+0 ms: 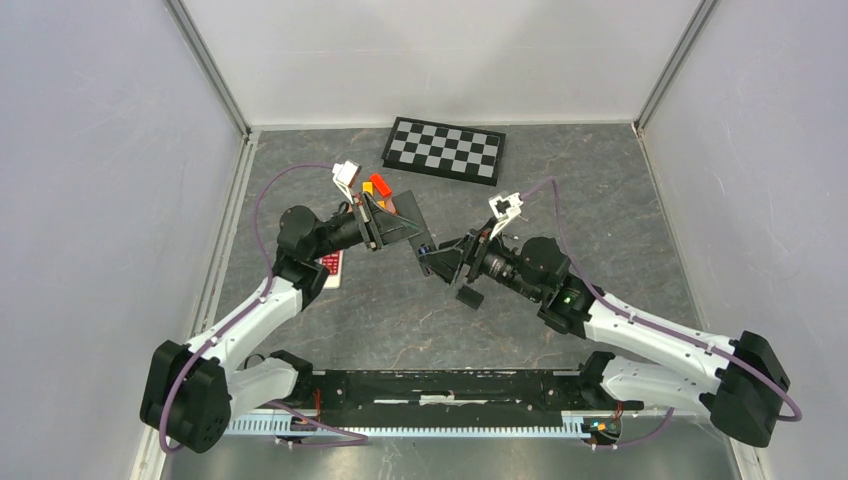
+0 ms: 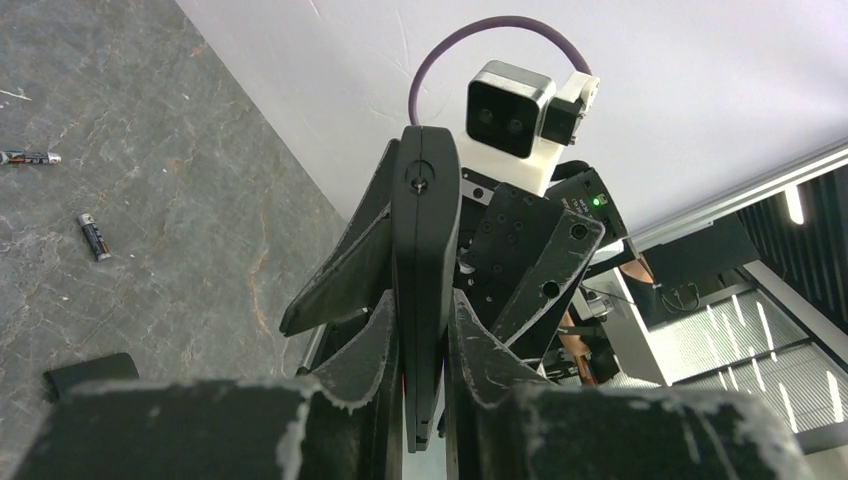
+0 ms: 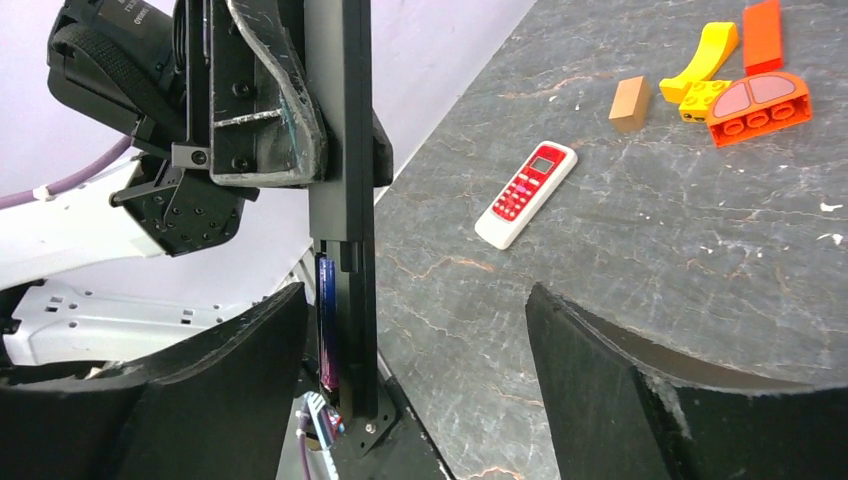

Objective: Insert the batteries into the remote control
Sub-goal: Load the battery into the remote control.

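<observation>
My left gripper (image 2: 424, 335) is shut on a black remote control (image 2: 425, 230), holding it edge-on above the table (image 1: 400, 330). A blue-purple battery (image 3: 327, 320) lies along the remote (image 3: 340, 150), in its open back. My right gripper (image 3: 415, 340) is open around the remote's lower end, with its left finger (image 3: 250, 350) close to the battery and its right finger (image 3: 600, 370) well clear. In the top view both grippers meet at the remote (image 1: 412, 238). Two more batteries (image 2: 93, 236) (image 2: 30, 157) lie loose on the table.
A flat black piece (image 1: 469, 296) lies on the table under the right gripper. A red and white remote (image 3: 526, 193) lies by the left arm. Orange, yellow and red blocks (image 3: 757, 105) and a checkerboard (image 1: 445, 148) sit at the back. Walls enclose three sides.
</observation>
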Action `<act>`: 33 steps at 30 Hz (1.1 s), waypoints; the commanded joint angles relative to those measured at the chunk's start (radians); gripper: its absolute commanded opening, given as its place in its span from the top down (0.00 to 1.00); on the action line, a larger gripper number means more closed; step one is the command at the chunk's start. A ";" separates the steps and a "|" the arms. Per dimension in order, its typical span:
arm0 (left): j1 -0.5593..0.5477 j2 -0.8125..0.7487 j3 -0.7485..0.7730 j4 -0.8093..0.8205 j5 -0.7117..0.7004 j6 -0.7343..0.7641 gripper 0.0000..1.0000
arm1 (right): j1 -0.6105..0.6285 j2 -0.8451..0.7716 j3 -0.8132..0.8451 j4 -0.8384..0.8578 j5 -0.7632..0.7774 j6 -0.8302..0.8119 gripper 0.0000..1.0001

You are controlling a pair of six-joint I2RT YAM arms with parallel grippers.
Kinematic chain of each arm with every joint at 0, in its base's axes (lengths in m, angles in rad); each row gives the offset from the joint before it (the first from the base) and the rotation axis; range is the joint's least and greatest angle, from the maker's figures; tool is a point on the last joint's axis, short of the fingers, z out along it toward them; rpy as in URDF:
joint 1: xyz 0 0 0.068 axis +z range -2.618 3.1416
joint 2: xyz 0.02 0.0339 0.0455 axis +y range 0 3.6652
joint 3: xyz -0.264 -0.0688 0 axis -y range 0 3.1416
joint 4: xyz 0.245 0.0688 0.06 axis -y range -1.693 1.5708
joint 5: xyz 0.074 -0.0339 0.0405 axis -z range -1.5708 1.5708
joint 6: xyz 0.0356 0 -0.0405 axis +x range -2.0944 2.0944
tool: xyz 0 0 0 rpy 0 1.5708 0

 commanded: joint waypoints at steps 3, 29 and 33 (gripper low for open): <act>0.003 -0.024 0.025 0.008 -0.004 0.037 0.98 | -0.043 -0.088 -0.003 -0.013 -0.020 -0.054 0.14; 0.003 -0.013 0.023 0.056 -0.013 -0.012 0.98 | -0.056 0.078 0.004 0.053 -0.162 -0.076 0.59; 0.004 -0.013 0.026 0.030 -0.017 0.002 0.98 | -0.055 0.087 0.043 -0.057 -0.125 -0.144 0.60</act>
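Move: The blue-and-purple battery in the remote control's open bay lies about 3 cm above the right hand and 1 cm to its left, level with it fore and aft. The middle of the held remote is some 5 cm ahead, 3 cm left and 3 cm up. On the table, roughly 20 cm below, the battery cover sits about 11 cm right, and a loose battery 10 cm ahead and 18 cm right. From the left hand, the battery in the bay is about 7 cm back, 4 cm right and 1 cm below. To the right and up, about 2 cm each, the right hand backs away with its fingers wide, then returns left and sinks about 1.5 cm. The fingers close to roughly half their starting gap, one above the remote and one below, bringing the upper fingertip over the battery in the bay and seemingly onto it. The wrist tips up some 5 degrees; the left hand keeps its pinch on the remote. ##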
